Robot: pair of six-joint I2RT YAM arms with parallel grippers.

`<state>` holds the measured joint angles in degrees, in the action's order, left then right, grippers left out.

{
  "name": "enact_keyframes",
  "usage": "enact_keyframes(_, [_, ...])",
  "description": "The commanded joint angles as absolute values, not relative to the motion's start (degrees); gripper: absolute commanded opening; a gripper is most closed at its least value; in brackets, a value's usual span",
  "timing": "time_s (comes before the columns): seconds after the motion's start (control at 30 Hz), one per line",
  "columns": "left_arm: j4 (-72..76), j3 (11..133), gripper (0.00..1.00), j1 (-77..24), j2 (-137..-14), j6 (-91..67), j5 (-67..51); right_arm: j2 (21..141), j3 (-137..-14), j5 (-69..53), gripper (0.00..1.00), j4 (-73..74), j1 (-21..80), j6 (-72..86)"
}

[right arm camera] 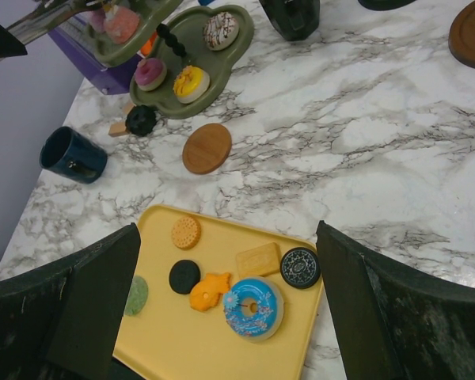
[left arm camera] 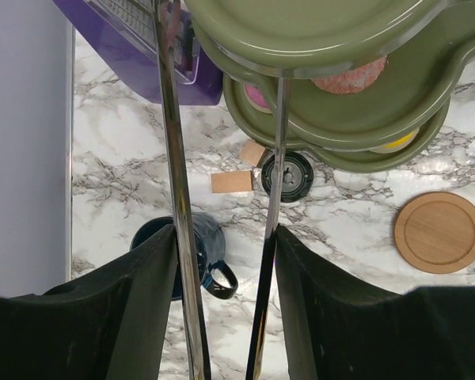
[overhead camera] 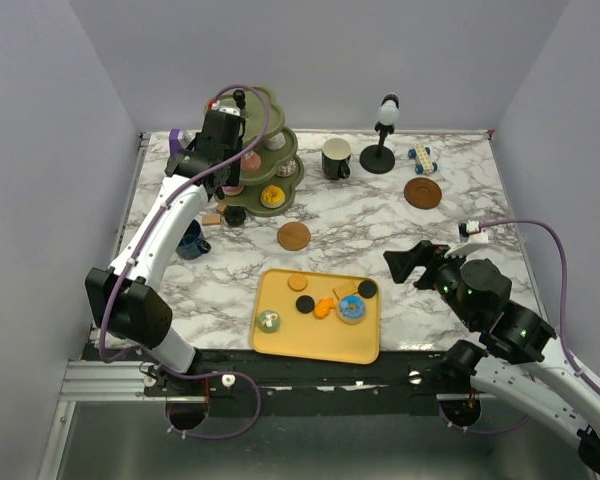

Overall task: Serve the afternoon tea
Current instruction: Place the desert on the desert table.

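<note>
My left gripper point(overhead camera: 220, 140) point(left arm camera: 226, 237) is shut on a pair of metal tongs point(left arm camera: 178, 158), whose blades stand apart and reach under the tiers of the olive-green stand point(overhead camera: 285, 150) point(left arm camera: 340, 103) point(right arm camera: 198, 51); their tips are hidden. Doughnuts sit on the stand's lower tier point(right arm camera: 191, 81), and a pink treat point(left arm camera: 352, 79) on the middle one. The dark-blue mug point(overhead camera: 192, 240) point(left arm camera: 191, 245) point(right arm camera: 71, 154) lies left of the stand. My right gripper point(overhead camera: 410, 262) point(right arm camera: 226, 261) hangs open to the right of a yellow tray point(overhead camera: 300, 340) point(right arm camera: 190, 348) holding a blue doughnut point(right arm camera: 253, 307) and several biscuits.
The black cream-lined mug point(overhead camera: 336, 158) stands behind two brown coasters point(overhead camera: 294, 236) point(overhead camera: 422, 192). A black biscuit point(left arm camera: 287, 176) and tan biscuits point(left arm camera: 232, 182) lie by the stand's foot. A purple holder point(overhead camera: 180, 160) sits far left, a black ball-topped stand point(overhead camera: 382, 130) at the back.
</note>
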<state>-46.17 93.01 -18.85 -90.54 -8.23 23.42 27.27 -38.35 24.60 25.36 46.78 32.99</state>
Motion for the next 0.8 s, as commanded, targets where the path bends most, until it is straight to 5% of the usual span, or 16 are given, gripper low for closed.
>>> enact_keyframes(0.0, [-45.4, 92.5, 0.58, -18.7, -85.3, -9.1, 22.9, 27.5, -37.9, 24.6, 1.00, 24.9, 47.0, 32.9])
enact_keyframes(0.77, [-51.2, 75.9, 0.59, -24.5, -61.0, -13.1, 24.5, 28.0, -37.9, 24.4, 1.00, 24.7, 47.0, 32.5])
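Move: My left hand is empty, its fingertips by the middle tier of the cake stand, whose post is about 4 cm ahead and 9 cm to the right. The green dessert left on the yellow tray lies some 25 cm back, 13 cm right and 21 cm below; the black cookie is roughly 20 cm back and 21 cm right, the blue mug 10 cm back and 7 cm left. From my right hand the green dessert sits about 29 cm left and 3 cm back. I draw my open left hand out of the cake stand, away from the pink dessert already set on the middle tier: first a lift of about 3 cm, then back towards my base ever faster, close to 10 cm in all, dipping slightly on the way. My fingers stay open and the wrist barely tips up. ##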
